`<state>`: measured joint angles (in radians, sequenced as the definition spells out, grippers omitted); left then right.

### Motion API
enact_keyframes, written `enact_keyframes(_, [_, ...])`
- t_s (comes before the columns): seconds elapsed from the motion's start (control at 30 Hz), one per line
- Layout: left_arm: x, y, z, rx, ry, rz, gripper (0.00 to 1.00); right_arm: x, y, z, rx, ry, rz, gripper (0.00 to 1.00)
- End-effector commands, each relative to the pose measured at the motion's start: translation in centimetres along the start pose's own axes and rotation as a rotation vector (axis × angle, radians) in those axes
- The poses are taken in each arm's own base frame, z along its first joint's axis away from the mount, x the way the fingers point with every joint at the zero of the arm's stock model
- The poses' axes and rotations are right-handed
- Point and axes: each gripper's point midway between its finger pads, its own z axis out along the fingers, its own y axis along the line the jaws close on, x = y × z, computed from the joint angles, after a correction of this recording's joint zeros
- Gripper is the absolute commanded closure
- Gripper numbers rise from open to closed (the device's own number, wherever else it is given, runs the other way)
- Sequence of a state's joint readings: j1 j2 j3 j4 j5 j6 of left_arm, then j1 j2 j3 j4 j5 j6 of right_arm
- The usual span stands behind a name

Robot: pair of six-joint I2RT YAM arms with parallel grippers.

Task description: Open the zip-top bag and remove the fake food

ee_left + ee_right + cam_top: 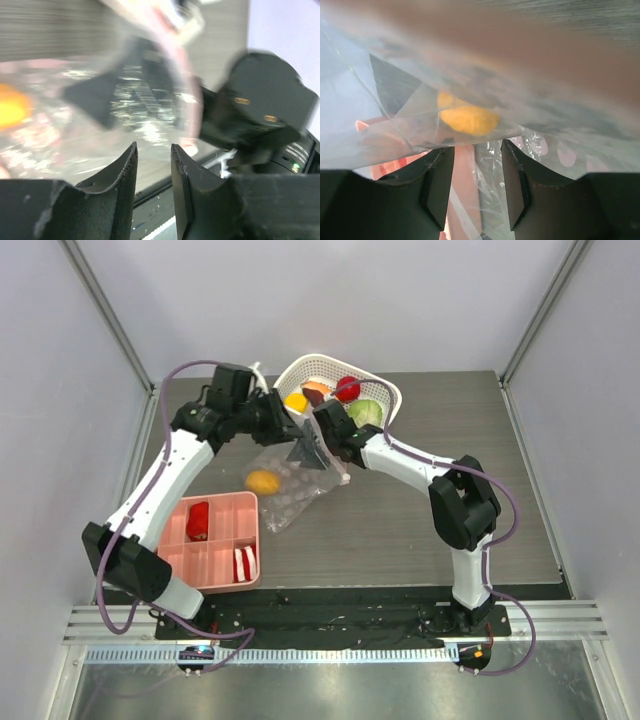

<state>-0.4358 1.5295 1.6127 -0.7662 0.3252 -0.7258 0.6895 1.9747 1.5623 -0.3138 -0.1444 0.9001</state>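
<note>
The clear zip-top bag (293, 488) lies crumpled mid-table with a yellow-orange fruit (262, 481) inside. Its upper end is raised between my two grippers. My left gripper (291, 431) is at that end; its jaws (152, 146) stand a little apart with nothing between them, and the bag (125, 95) is blurred just beyond. My right gripper (319, 448) is open, with bag film (490, 165) between its fingers and draped over its tips (477, 145). The fruit (470, 120) shows through the plastic. Yellow, orange-brown, red and green pieces sit in the white basket (388, 390).
A pink divided tray (224, 508) with a red piece and a red-white piece sits at the front left, close to the bag's lower end. The basket stands tilted at the back, right behind both grippers. Side walls close in the table.
</note>
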Motion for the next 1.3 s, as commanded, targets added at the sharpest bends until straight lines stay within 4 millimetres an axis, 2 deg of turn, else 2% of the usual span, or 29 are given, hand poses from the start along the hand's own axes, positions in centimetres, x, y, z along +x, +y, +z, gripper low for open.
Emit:
enact_keyframes(0.0, [-2.6, 3.2, -3.1, -0.021, -0.104, -0.066, 0.66, -1.7, -0.7, 0.5, -0.035, -0.047, -0.043, 0.52])
enact_keyframes(0.07, [-1.8, 5.4, -2.9, -0.087, -0.068, -0.108, 0.66, -2.8, -1.7, 0.5, -0.021, -0.067, -0.020, 0.52])
enact_keyframes(0.17, [-0.7, 9.9, -1.5, -0.232, 0.021, -0.129, 0.68, -4.7, -2.7, 0.0, 0.002, -0.117, -0.012, 0.52])
enact_keyframes(0.2, [0.8, 12.1, -0.8, -0.315, 0.101, -0.141, 0.74, -4.9, -2.7, -0.2, 0.006, -0.126, -0.015, 0.52])
enact_keyframes(0.27, [0.7, 15.1, -0.4, -0.437, 0.127, -0.063, 0.80, -5.6, -3.2, -0.4, 0.016, -0.142, -0.009, 0.52])
enact_keyframes(0.3, [1.0, 15.9, 0.0, -0.459, 0.151, -0.044, 0.86, -5.8, -3.5, -0.4, 0.013, -0.142, -0.002, 0.52])
enact_keyframes(0.37, [1.2, 18.1, 1.0, -0.531, 0.194, -0.019, 0.90, -5.8, -3.3, -0.3, -0.001, -0.131, -0.006, 0.52])
enact_keyframes(0.5, [1.7, 20.2, 1.7, -0.610, 0.239, -0.009, 1.00, -4.8, -3.3, -0.1, -0.017, -0.090, -0.003, 0.52])
enact_keyframes(0.57, [1.8, 21.0, 1.7, -0.645, 0.251, 0.001, 1.00, -4.4, -3.5, 0.0, -0.028, -0.079, -0.002, 0.52])
enact_keyframes(0.73, [1.7, 22.8, 1.0, -0.740, 0.253, 0.044, 1.00, -3.0, -2.6, 0.4, -0.109, -0.020, -0.007, 0.51])
enact_keyframes(0.87, [2.5, 24.2, 1.7, -0.774, 0.301, 0.054, 1.00, -1.9, -2.1, 0.8, -0.133, 0.008, -0.037, 0.50])
enact_keyframes(1.0, [3.5, 25.5, 3.1, -0.777, 0.337, 0.052, 1.00, -1.6, -1.4, 1.1, -0.156, 0.022, -0.059, 0.49])
enact_keyframes(1.27, [3.4, 26.0, 7.0, -0.715, 0.352, 0.019, 1.00, -0.2, -0.1, 2.0, -0.195, 0.065, -0.105, 0.47])
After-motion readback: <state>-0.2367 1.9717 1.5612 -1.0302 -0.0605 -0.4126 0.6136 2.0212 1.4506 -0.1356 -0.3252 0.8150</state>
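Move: The orange fake fruit, inside the clear bag, lies about 11 cm left of the left hand, 3 cm ahead and some 24 cm below. From there the pink tray's middle is roughly 25 cm left and 12 cm back, and the white basket's 23 cm ahead and 8 cm right. From the right hand, already open inside the bag, the fruit is about 11 cm left, 3 cm back and 8 cm lower; the basket is some 18 cm ahead, 8 cm right. Left sweeps about 15 cm left, then 23 down beside the fruit, fingers closing; right swings forward-right and back. ##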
